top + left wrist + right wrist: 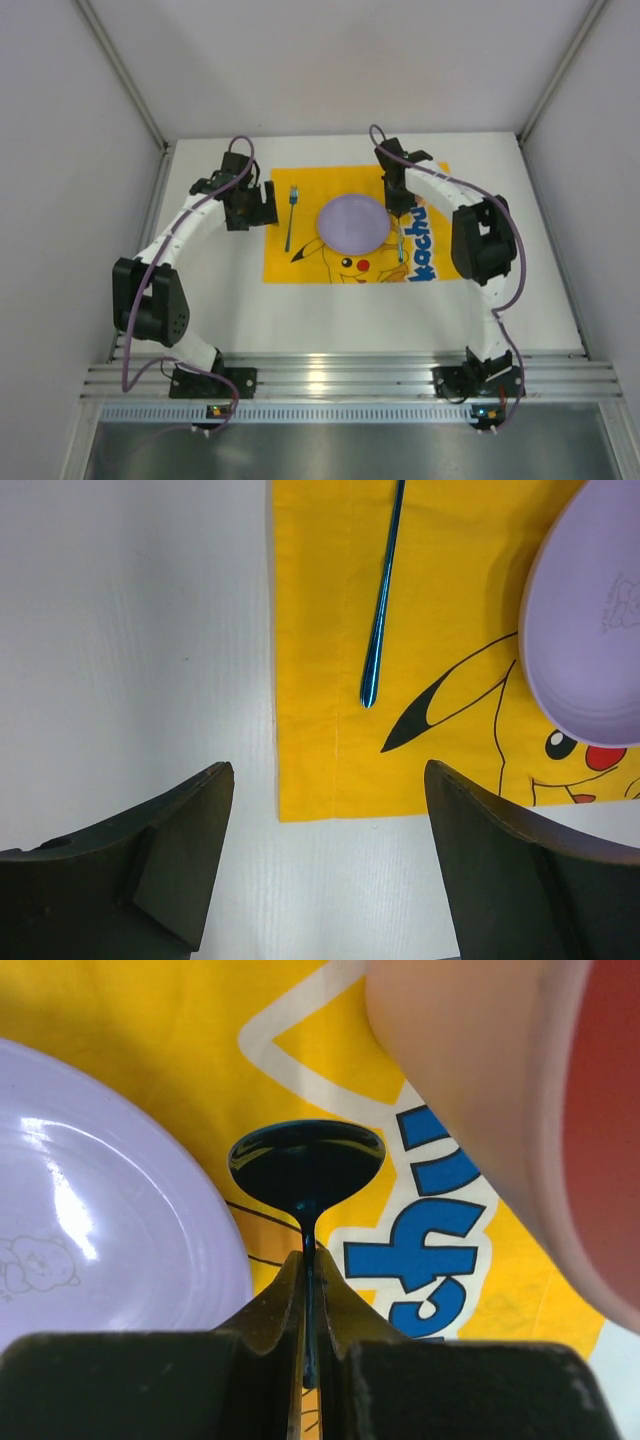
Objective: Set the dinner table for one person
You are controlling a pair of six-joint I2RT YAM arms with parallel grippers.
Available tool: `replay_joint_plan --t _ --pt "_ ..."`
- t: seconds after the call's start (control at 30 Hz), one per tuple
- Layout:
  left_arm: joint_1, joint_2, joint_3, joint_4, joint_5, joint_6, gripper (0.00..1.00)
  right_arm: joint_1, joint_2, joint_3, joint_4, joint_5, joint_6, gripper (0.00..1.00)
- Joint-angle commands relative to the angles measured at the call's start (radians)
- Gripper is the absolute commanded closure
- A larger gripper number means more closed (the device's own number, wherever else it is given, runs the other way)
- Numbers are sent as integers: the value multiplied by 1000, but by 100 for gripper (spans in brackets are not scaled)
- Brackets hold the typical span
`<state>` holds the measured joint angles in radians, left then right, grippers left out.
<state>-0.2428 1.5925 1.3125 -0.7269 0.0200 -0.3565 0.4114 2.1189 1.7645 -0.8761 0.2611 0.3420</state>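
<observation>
The white dinner table (220, 300) carries a yellow Pikachu mat (300, 265) with a lilac plate (352, 222) at its middle. Left of the plate, a blue fork (291, 215) lies on the mat; its handle (380, 610) shows in the left wrist view. My right gripper (310, 1280) is shut on the thin stem of a dark blue spoon (306, 1160), just right of the plate (100, 1220) and over the mat's blue lettering. In the top view the spoon (400, 242) runs along the plate's right side. My left gripper (325, 850) stands open over the mat's left edge, holding nothing.
A peach-coloured round object with a red face (520, 1110) fills the upper right of the right wrist view, close to the spoon. Aluminium rails (340, 378) run along the near table edge. Grey walls (60, 200) enclose the table on the left, back and right.
</observation>
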Motion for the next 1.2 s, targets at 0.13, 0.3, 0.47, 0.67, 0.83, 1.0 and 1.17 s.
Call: replay_joint_plan --t 0.13,0.3,0.47,0.67,0.83,1.0,1.17 --pt "-6 -37 1 -17 -12 -10 18 -17 62 110 -15 1 3 100" --pt "-7 -40 -1 -22 -11 -10 18 -36 82 144 -21 9 9 100" --pt "-9 -40 -7 -20 -11 -15 18 -48 108 188 -30 4 12 100" --pt "-10 -42 -6 -16 -11 -9 18 -52 119 213 -37 -14 9 100" --pt "-12 -39 -4 -12 -8 -9 18 -49 99 190 -37 -31 9 94" --pt "-12 -40 -10 -8 -8 -9 18 -37 72 147 -12 -30 9 52" --pt "-12 -46 -19 -3 -3 -6 18 -23 47 164 -14 -22 12 46"
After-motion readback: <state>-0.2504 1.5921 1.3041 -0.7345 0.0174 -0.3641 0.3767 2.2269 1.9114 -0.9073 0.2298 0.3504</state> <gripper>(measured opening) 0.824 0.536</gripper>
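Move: The right hand already holds the spoon near its bowl, handle trailing back. The spoon's place is the strip of mat just right of the plate, its middle about 3 cm below this hand, 2 cm back and level sideways. The plate's middle is some 10 cm left and 4 cm back; the cup stands roughly 7 cm right and 4 cm ahead. From the idle left hand that place lies about 30 cm right, 3 cm ahead and 10 cm lower. The right hand carries the spoon forward about 3.5 cm through the gap between plate and cup, dipping roughly 1 cm towards the mat on the way, rising back to its starting height and edging slightly right. There it halts and its shut fingers open to about half, letting go of the spoon while the hand eases back and down by about half a centimetre, staying low over it. ##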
